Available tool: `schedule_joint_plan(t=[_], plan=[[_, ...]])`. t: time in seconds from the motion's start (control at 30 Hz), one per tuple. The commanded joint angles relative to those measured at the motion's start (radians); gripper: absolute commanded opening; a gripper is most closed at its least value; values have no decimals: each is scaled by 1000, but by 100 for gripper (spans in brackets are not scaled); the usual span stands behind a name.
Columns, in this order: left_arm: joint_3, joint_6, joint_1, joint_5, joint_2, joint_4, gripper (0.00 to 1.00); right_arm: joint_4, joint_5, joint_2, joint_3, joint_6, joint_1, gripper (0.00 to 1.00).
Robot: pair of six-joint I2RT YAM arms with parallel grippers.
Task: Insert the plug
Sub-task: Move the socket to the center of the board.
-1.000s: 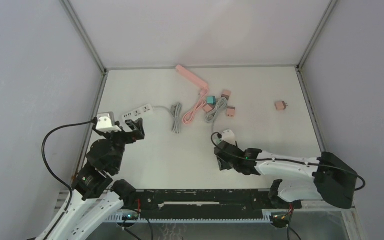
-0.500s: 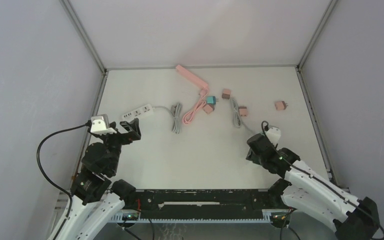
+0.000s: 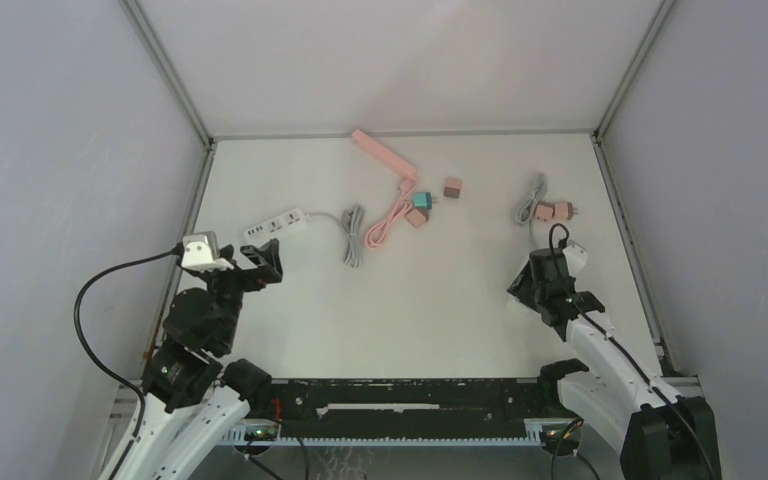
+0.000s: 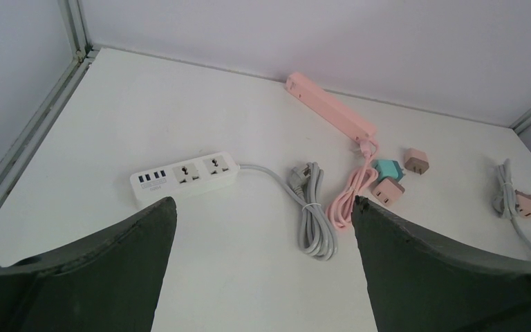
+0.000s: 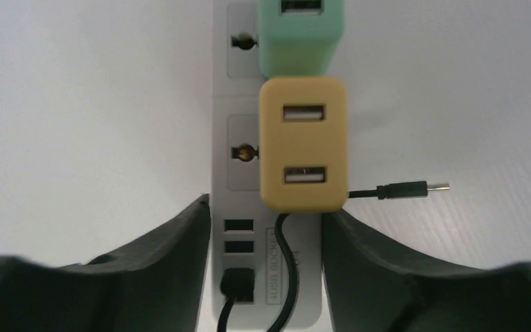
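Observation:
My right gripper (image 5: pixel 266 214) is shut on the end of a small white socket strip (image 5: pixel 238 124), one jaw on each long side. A yellow USB adapter (image 5: pixel 304 142) and a mint one (image 5: pixel 303 34) sit plugged into it. A black USB plug (image 5: pixel 238 282) fills its lowest port, and the cable's free connector (image 5: pixel 411 189) lies to the right. From above, this gripper (image 3: pixel 558 268) and the socket strip (image 3: pixel 572 254) are at the right side. My left gripper (image 4: pixel 263 207) hangs open and empty, short of a longer white power strip (image 4: pixel 187 176).
A pink power strip (image 3: pixel 385 155) with a coiled pink cable lies at the back. Near it are a teal adapter (image 3: pixel 420 199) and a brown adapter (image 3: pixel 452 187). Two pink adapters (image 3: pixel 552 211) and a grey cable (image 3: pixel 534 195) lie just beyond my right gripper. A bundled grey cord (image 4: pixel 311 214) trails from the longer strip.
My right arm swung from the table's middle to the right side, carrying the small socket strip; the grey cable and a pink adapter were dragged right with it. The left arm barely shifted.

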Motion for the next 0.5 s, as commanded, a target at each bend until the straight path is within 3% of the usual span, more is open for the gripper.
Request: schedule_joint_plan(t=[0.0, 0.07, 0.17, 0.47], plan=[[-12, 13, 11, 18, -7, 36, 100, 103, -52, -13, 1, -41, 0, 73], [-14, 13, 12, 19, -5, 37, 100, 92, -63, -45, 6, -58, 1, 87], [-16, 10, 16, 26, 7, 39, 100, 58, -79, -102, 27, -74, -1, 99], [-4, -13, 23, 40, 124, 45, 100, -9, -167, -158, 120, -137, -31, 100]])
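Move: My right hand still holds the socket strip near its USB end. The strip's middle lies about 4 cm ahead, 1 cm right and 1 cm below my fingertips. The yellow charger is roughly 4 cm ahead and 1 cm right, the green one some 8 cm ahead and 2 cm right. The nearer pink charger is about 20 cm ahead and 8 cm right. From my left hand the strip is roughly 46 cm right, 4 cm ahead and 25 cm below. I let go of the socket strip: my right fingers open from a bit over half to fully wide, coming off its two sides. My right hand lifts about 4.5 cm clear of it, drifting a couple of centimetres left as it goes, while the wrist tips the fingers up and turns slightly counter-clockwise, under 10 degrees. ##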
